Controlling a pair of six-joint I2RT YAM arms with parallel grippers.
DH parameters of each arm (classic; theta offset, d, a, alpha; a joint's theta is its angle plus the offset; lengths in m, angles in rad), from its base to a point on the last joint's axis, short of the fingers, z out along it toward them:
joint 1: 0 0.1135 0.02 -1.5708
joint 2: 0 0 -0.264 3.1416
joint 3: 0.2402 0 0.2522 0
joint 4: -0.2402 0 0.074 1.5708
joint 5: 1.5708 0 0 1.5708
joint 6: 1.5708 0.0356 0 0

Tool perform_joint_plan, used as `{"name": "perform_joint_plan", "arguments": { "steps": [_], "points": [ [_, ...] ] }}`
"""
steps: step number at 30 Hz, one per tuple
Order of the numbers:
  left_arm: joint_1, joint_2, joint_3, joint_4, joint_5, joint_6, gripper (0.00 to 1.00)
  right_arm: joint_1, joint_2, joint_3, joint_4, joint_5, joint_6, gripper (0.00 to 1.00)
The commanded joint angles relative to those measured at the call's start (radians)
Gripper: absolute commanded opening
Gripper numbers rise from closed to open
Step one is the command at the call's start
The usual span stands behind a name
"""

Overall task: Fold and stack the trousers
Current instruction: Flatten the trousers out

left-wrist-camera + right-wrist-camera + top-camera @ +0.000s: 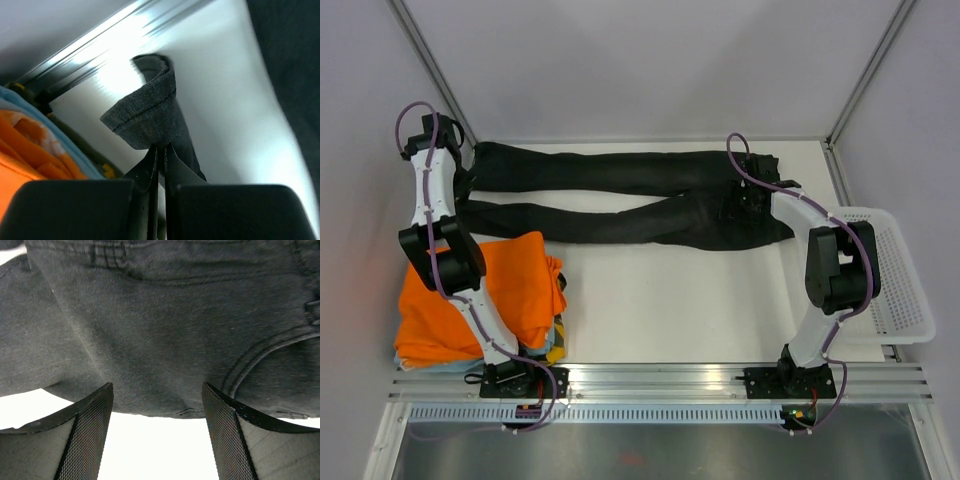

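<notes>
The black trousers (620, 200) lie spread across the far half of the table, with the legs running left and the waist at the right. My left gripper (466, 190) sits at the leg ends. In the left wrist view the left gripper (161, 146) is shut on a cuff of the trousers (150, 112), and the hem curls up above the fingertips. My right gripper (748, 205) hovers over the waist end. In the right wrist view the right gripper (156, 386) stands open, with the near edge of the trousers (165, 315) lying between the two fingers, untouched.
A bright orange garment (510, 290) tops a pile of folded clothes at the near left, close beside my left arm. A white slatted basket (900, 270) stands at the right edge. Metal frame posts rise at the back corners.
</notes>
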Motion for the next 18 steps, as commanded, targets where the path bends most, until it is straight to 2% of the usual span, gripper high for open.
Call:
{"name": "perform_joint_plan", "arguments": {
  "steps": [1, 8, 13, 18],
  "points": [
    [0.055, 0.015, 0.039, 0.084, 0.05, -0.097, 0.02, 0.001, -0.052, -0.003, 0.056, 0.041, 0.036, 0.77],
    [0.072, 0.073, 0.079, 0.216, 0.166, -0.151, 0.02, 0.001, -0.021, 0.007, 0.069, 0.044, 0.053, 0.77],
    [0.072, 0.182, 0.104, 0.259, 0.241, -0.202, 0.02, 0.001, -0.003, 0.024, 0.077, 0.046, 0.053, 0.77],
    [0.069, 0.202, 0.101, 0.343, 0.304, -0.272, 0.02, 0.001, 0.026, 0.05, 0.074, 0.043, 0.055, 0.77]
  ]
}}
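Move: The far leg's hem, beside which the left hand is bringing the pinched hem end of the near leg, lies about 17 cm ahead of that hand, 4 cm to its left and 13 cm below. The middle of the near leg lies roughly 24 cm to its right and 1 cm back; the orange cloth stack is some 22 cm back and 7 cm right, about 10 cm lower. From the right hand, the far leg's hem is about 17 cm ahead, 73 cm left and 4 cm below. The near leg's hem end, still pinched in the left hand's shut fingers, is carried forward some 8 cm towards the far leg's hem, drifting a little left at first, then lowered about 5 cm towards the table as it goes on forward. The wrist turns about 20 degrees meanwhile, so the fingers point more forward and less to the left. ##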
